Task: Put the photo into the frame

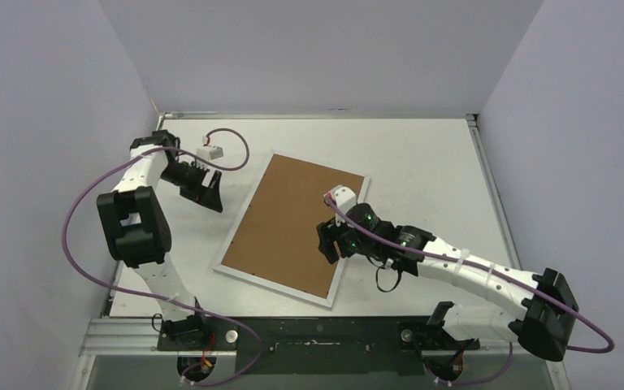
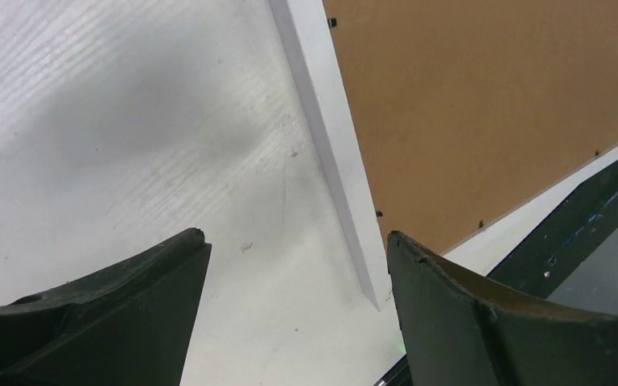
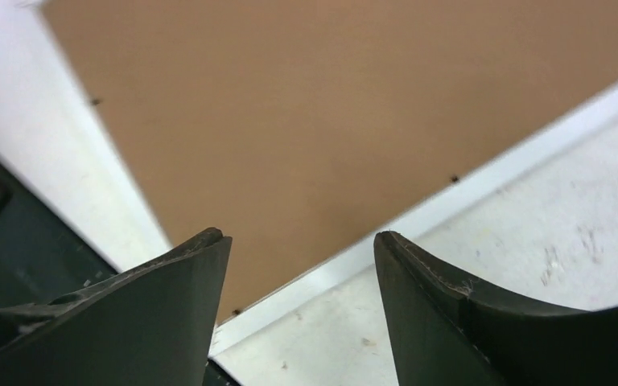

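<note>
The white frame [image 1: 245, 213] lies face down in the middle of the table, with the brown backing board [image 1: 296, 223] filling it. The photo is hidden. My left gripper [image 1: 214, 201] hangs open just left of the frame's left edge, holding nothing. In the left wrist view its open jaws [image 2: 296, 241] straddle bare table beside the frame's rim [image 2: 330, 145]. My right gripper [image 1: 327, 246] stands open over the frame's right edge, about midway along. In the right wrist view the rim [image 3: 467, 189] and board [image 3: 330, 104] show between its empty jaws [image 3: 302, 237].
A small white camera [image 1: 210, 151] on a purple cable sits on my left arm. Grey walls close in the table on three sides. A black metal rail [image 1: 317, 333] runs along the near edge by the arm bases.
</note>
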Controlling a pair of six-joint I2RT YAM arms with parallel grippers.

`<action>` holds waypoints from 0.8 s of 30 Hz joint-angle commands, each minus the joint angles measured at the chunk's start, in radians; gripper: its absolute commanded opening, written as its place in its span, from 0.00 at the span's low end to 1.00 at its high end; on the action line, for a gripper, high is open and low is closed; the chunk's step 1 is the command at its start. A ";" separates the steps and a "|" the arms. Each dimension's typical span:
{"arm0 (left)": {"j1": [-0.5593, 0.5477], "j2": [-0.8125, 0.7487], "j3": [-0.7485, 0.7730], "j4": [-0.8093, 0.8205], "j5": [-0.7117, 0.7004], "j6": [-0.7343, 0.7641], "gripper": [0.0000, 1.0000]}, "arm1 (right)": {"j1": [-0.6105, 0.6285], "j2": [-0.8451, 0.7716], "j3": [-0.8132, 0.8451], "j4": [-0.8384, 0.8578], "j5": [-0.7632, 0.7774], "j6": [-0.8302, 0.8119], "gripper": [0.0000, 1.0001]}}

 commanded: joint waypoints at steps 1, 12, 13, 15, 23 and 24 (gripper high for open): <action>0.080 -0.063 0.012 -0.083 0.063 0.094 0.79 | 0.129 -0.011 0.055 0.032 0.004 -0.172 0.65; 0.110 -0.205 -0.085 0.018 0.024 -0.022 0.81 | 0.428 0.413 0.205 0.155 0.037 -0.307 0.59; 0.110 -0.210 -0.082 0.015 0.021 -0.025 0.81 | 0.433 0.446 0.226 0.156 0.042 -0.315 0.58; 0.114 -0.221 -0.080 0.006 0.019 -0.026 0.81 | 0.442 0.494 0.259 0.161 0.046 -0.326 0.57; 0.131 -0.251 -0.084 -0.002 0.013 -0.034 0.82 | 0.454 0.529 0.232 0.217 0.068 -0.340 0.45; 0.132 -0.249 -0.080 -0.003 0.009 -0.034 0.82 | 0.454 0.532 0.228 0.221 0.070 -0.342 0.44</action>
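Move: The spot on the frame's near bar that my right hand goes for lies about 9 cm back and 13 cm to its left, some 10 cm below. The frame's right near corner is about 12 cm straight back from that hand. The middle of the brown backing board is roughly 7 cm ahead and 8 cm to its left, both about 11 cm lower. From my left hand, that bar spot is some 22 cm back and 15 cm to the right, about 8 cm down. I swing my right hand left and back over the board's near corner, about 13 cm left and 10 cm back, rising slightly before dropping to just over the near bar. It turns some 40 degrees counter-clockwise, so the half-closing fingers come to straddle the bar. My open left hand backs clear of the frame, up and left about 5 cm. ##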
